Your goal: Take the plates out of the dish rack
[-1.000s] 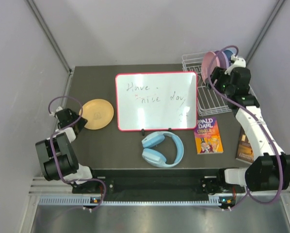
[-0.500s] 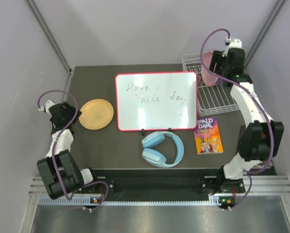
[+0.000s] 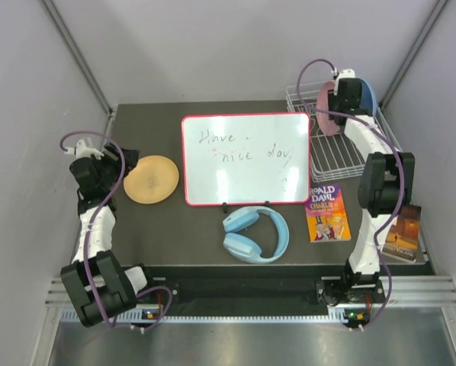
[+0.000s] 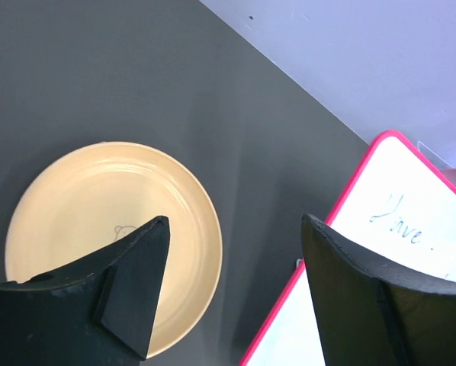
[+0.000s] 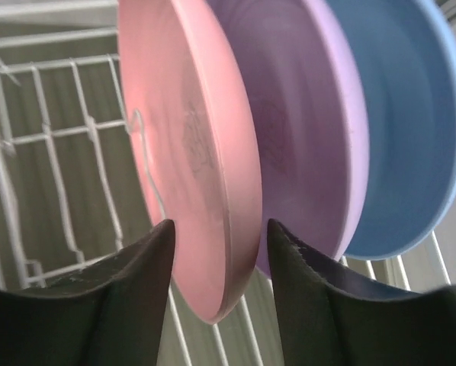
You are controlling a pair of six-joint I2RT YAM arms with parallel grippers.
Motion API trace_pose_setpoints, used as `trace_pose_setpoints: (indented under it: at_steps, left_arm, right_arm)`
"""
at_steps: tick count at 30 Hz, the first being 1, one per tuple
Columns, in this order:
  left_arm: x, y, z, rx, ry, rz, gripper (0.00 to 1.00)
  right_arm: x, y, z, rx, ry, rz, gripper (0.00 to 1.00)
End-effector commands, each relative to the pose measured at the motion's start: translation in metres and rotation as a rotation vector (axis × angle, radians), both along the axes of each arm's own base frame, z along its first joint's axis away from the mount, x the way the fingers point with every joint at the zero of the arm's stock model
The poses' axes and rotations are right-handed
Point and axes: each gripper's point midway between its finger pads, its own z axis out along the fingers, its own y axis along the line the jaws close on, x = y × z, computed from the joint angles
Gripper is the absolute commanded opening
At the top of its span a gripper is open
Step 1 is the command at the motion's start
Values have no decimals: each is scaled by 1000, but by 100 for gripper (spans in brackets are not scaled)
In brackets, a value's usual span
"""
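The yellow-orange plate [image 3: 152,179] [image 4: 98,221] lies flat on the table at the left. My left gripper [image 3: 115,164] [image 4: 236,221] hangs open over its back left edge, holding nothing. In the white wire dish rack [image 3: 329,164] [image 5: 52,152] at the back right, the pink plate [image 3: 325,107] [image 5: 190,137], the lilac plate [image 5: 304,114] and the light blue plate [image 3: 370,95] [image 5: 403,114] stand on edge. My right gripper [image 3: 339,95] [image 5: 220,225] straddles the pink plate's rim, one finger on each side, close to it but not visibly clamped.
A red-framed whiteboard [image 3: 245,158] [image 4: 396,229] lies mid-table, beyond the yellow-orange plate from my left gripper. Light-blue headphones [image 3: 255,234] lie in front of it. One book [image 3: 327,212] lies right of them and another [image 3: 403,232] at the right edge. Walls close in on both sides.
My left gripper has opened and swung back over the yellow-orange plate's left edge. My right arm has reached into the rack, and its jaws have narrowed around the pink plate.
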Motion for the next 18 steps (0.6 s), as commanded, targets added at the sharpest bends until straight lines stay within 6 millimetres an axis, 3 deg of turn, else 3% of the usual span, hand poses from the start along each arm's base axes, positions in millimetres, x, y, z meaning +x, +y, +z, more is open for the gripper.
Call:
trace_pose_setpoints:
  at_steps: [1,3,7,9,10,11,18]
  left_arm:
    - [4,-11,37,16,-123,-70,74]
    - [5,-13,34,14,-120,-73,74]
    - [7,-13,25,0,-100,-69,74]
    - [8,-16,20,-4,-91,-75,74]
    - [8,-16,17,-6,-85,-75,74]
    - [9,-18,15,-6,-79,-77,74]
    - [8,-25,13,28,-60,-87,74]
  right_arm:
    - [17,-14,29,-71,-86,-43,34]
    - [16,-12,23,-90,-80,-42,20]
    - [17,0,32,-146,-126,-72,2]
    - [8,-9,37,-219,-140,-171,0]
    - [5,-1,40,-247,-167,-193,0]
    - [7,-1,55,-279,-229,-225,0]
    - [-29,-11,102,-355,-391,-505,0]
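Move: The pink plate stands on edge in the dish rack with its near upper rim already between my open right fingers; its middle is about 6 cm ahead, 1 cm left and 5 cm below that hand. The purple plate's middle is also 6 cm ahead, some 4 cm right, and the blue plate's 7 cm ahead, about 9 cm right, both 5 cm below. From my left hand the pink plate is roughly 22 cm ahead, 60 cm right and 8 cm lower. I close my right fingers on the pink plate's rim, sinking about 1 cm as they shut, and pinch it. Then I go up and to the left, some 2.5 cm each way, and twist the wrist about 25 degrees, left side dropping and fingers swinging clockwise, to ease the plate away from the purple one. My left hand, open and empty, drifts about 2 cm right. ##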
